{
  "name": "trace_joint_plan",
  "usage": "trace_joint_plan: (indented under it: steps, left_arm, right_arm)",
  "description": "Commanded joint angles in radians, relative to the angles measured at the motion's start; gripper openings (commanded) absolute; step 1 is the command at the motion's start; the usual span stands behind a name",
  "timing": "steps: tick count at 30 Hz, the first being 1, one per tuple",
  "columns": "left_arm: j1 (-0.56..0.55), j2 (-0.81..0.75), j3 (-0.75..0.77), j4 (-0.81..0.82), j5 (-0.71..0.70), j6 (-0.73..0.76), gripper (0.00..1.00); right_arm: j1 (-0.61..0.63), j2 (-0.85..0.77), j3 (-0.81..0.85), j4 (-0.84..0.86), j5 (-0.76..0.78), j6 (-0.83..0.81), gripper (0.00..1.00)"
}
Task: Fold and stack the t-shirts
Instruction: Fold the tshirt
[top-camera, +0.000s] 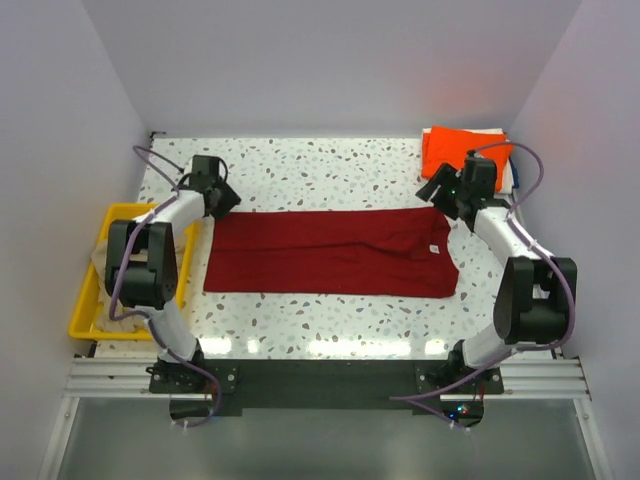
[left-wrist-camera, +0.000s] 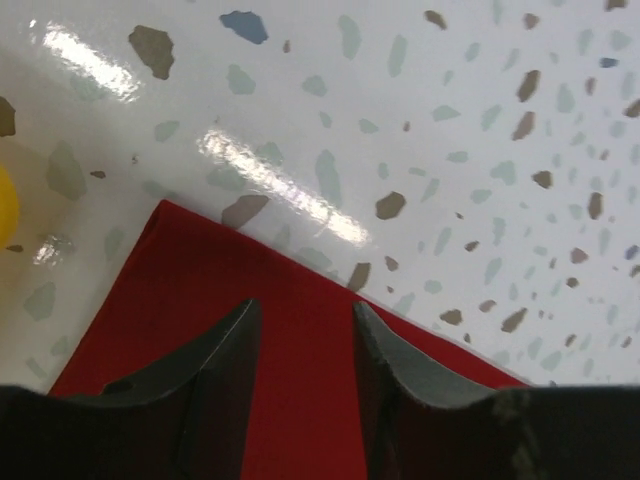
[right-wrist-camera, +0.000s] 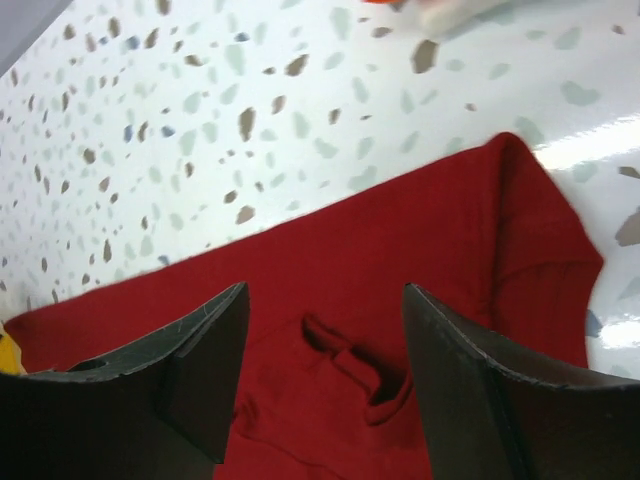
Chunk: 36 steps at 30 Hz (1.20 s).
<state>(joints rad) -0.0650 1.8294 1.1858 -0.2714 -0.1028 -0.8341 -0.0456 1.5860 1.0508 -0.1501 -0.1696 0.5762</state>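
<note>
A dark red t-shirt (top-camera: 330, 252) lies flat on the speckled table, folded into a long band, with its white neck label (top-camera: 436, 249) near the right end. My left gripper (top-camera: 226, 198) hovers over the band's far left corner. In the left wrist view it (left-wrist-camera: 305, 315) is open, with the red cloth (left-wrist-camera: 180, 280) below and nothing pinched. My right gripper (top-camera: 438, 190) hangs over the far right corner. In the right wrist view it (right-wrist-camera: 325, 295) is also open, above a small wrinkle (right-wrist-camera: 365, 365) in the red cloth. A folded orange t-shirt (top-camera: 462, 148) sits at the back right. Beige cloth (top-camera: 98, 262) lies in the tray.
A yellow plastic tray (top-camera: 88, 310) stands at the table's left edge, beside the left arm. White walls close in the back and both sides. The speckled tabletop (top-camera: 330, 175) shows behind the red shirt and a strip of it in front.
</note>
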Motion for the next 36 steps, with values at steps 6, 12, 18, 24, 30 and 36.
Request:
trace_joint_plan:
  steps: [6,12,18,24,30,36]
  left_arm:
    - [-0.061,-0.291,-0.083,0.031,0.098,0.027,0.47]
    - [-0.099,-0.473,-0.189,0.008,0.127,0.075,0.48]
    - [-0.108,-0.585,-0.265,-0.017,0.156,0.124,0.49]
    - [-0.108,-0.642,-0.299,-0.028,0.175,0.153,0.49]
    - [-0.108,-0.662,-0.313,-0.037,0.183,0.174,0.49]
    - [-0.108,-0.664,-0.324,-0.037,0.189,0.190,0.49]
  right_arm:
    - [0.145,-0.052,-0.050,-0.029,0.107,-0.110,0.66]
    - [0.174,-0.026,-0.100,0.000,0.156,-0.118,0.67]
    - [0.211,0.000,-0.124,0.023,0.163,-0.122,0.67]
    - [0.247,-0.049,-0.201,0.032,0.183,-0.125,0.67]
    - [0.279,-0.180,-0.299,0.004,0.197,-0.116,0.67]
    - [0.323,-0.300,-0.391,-0.025,0.194,-0.087,0.68]
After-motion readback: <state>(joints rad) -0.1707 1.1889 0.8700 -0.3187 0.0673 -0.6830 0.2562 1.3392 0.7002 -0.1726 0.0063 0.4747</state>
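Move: My right hand hangs open over the red t-shirt. The puckered crease I go for is about 10 cm back, 6 cm left and 9 cm below; the white label is 9 cm back and 2 cm right, the orange shirt 17 cm ahead and 9 cm right. From my left hand, 4 cm above the cloth, the left part of the red t-shirt is 12 cm back and 4 cm right, its far left corner level and 4 cm left, and the yellow bin 19 cm back and 21 cm left. With fingers staying open, I swing my right hand left and slightly up, then sink it some 10 cm and draw it back about 11 cm over the crease, lifting a little at the end. My left hand, already clear of the far left corner, climbs about 11 cm, then pulls back as far and somewhat right over the t-shirt, open, turning clockwise with fingertips tilting up. ##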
